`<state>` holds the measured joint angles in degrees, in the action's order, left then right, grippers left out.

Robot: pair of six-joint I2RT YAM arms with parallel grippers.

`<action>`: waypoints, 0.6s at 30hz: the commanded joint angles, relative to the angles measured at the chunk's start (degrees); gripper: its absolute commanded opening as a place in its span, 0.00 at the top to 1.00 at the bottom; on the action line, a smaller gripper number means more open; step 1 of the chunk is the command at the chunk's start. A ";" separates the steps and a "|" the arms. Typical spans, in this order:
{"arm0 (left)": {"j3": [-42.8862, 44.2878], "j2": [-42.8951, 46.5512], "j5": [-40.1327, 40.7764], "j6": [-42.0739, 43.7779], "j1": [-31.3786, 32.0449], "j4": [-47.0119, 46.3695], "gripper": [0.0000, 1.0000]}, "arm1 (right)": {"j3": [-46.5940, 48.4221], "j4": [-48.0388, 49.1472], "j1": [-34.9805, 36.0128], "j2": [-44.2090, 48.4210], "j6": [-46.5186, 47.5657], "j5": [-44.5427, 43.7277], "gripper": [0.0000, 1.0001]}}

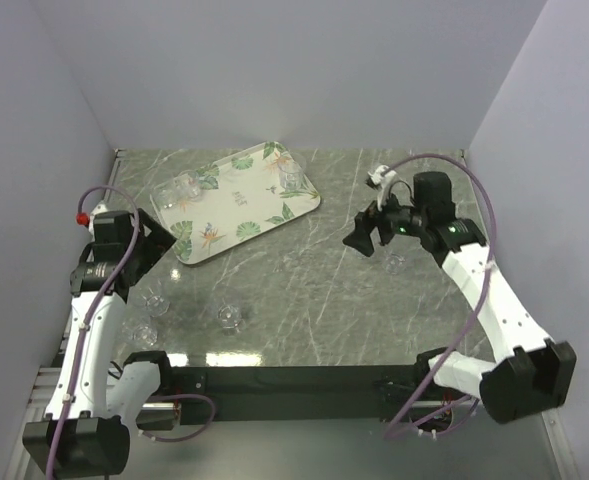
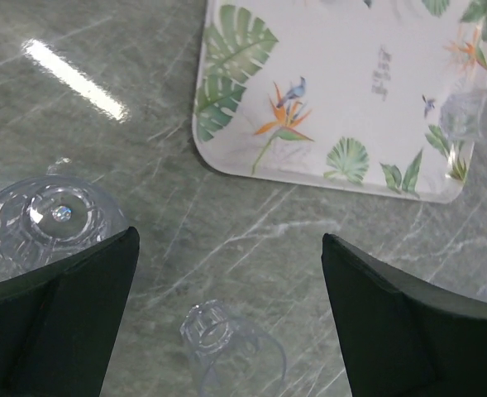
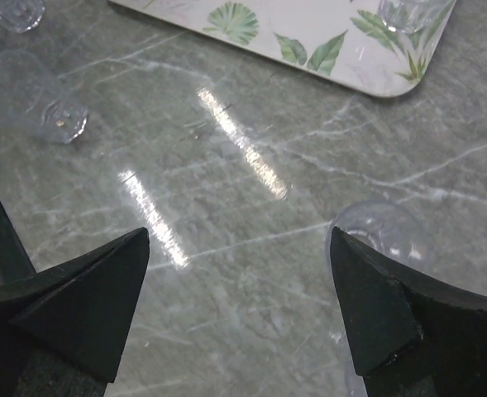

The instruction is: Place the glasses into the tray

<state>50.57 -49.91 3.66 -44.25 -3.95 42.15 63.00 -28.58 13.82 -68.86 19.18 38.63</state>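
The leaf-printed tray (image 1: pixel 236 205) lies at the back left of the table. Clear glasses stand on it at its left end (image 1: pixel 184 190) and right edge (image 1: pixel 292 180). Three glasses (image 1: pixel 155 298) are on the table near the left arm, (image 1: pixel 230 318), (image 1: pixel 139 332), and two near the right arm (image 1: pixel 395 265). My left gripper (image 1: pixel 152 247) is open and empty beside the tray's near corner (image 2: pixel 226 157); a glass (image 2: pixel 226 343) lies below its jaws (image 2: pixel 231 273). My right gripper (image 1: pixel 362 234) is open and empty above the table (image 3: pixel 239 265); a glass (image 3: pixel 384 236) stands by its right finger.
The table is grey-green marble with white walls on three sides. In the left wrist view another glass (image 2: pixel 45 219) sits by the left finger and one (image 2: pixel 466 116) is on the tray edge. In the right wrist view a glass (image 3: pixel 36 95) lies at the left.
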 commanded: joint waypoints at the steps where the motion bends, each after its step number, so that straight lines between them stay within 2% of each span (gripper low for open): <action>1: 0.06 -2.02 5.65 -6.01 -0.10 1.70 0.03 | -3.85 4.84 -3.53 5.05 -0.89 4.25 0.04; 3: 0.58 -5.45 6.71 -7.42 -0.10 2.93 0.05 | -5.69 5.98 -5.99 5.14 -2.56 7.40 0.04; 5: 1.55 -8.87 8.46 -8.75 -0.10 4.78 0.13 | -6.40 7.22 -6.96 5.05 -3.18 8.12 0.04; 8: 1.91 -12.30 8.82 -9.63 -0.18 5.84 0.15 | -5.96 6.61 -7.23 4.53 -2.75 8.30 0.05; 14: -1.08 -13.54 9.17 -11.56 -0.10 4.00 0.20 | -5.79 6.08 -8.20 3.91 -2.39 8.04 0.05; 18: -2.84 -14.77 9.79 -11.47 -0.19 1.97 0.29 | -5.70 5.99 -8.90 3.82 -2.48 8.12 0.05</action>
<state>48.73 -64.16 11.88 -54.50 -3.95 46.13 56.88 -24.56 5.69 -65.06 16.97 45.71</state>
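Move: The glass nearest the left hand stands about 6 cm to its left, 2 cm back and some 14 cm below. A second glass is roughly 8 cm left and 8 cm back of the hand, while a lone glass stands about 12 cm to its right and 4 cm back; the tray's near corner is some 12 cm ahead and 2 cm right. From the right hand, the nearest glass lies about 43 cm left, 4 cm back and some 19 cm below. The left hand sinks about 8 cm and edges some 2 cm left towards the nearer of the two left glasses, its fingers tipping about 20 degrees more downward, swinging a little counter-clockwise and narrowing from wide open to roughly three quarters, with contact at the rim not clear. The right hand, empty and still open, eases about 3 cm to its right and then holds still above the table, short of the two glasses on its side. ##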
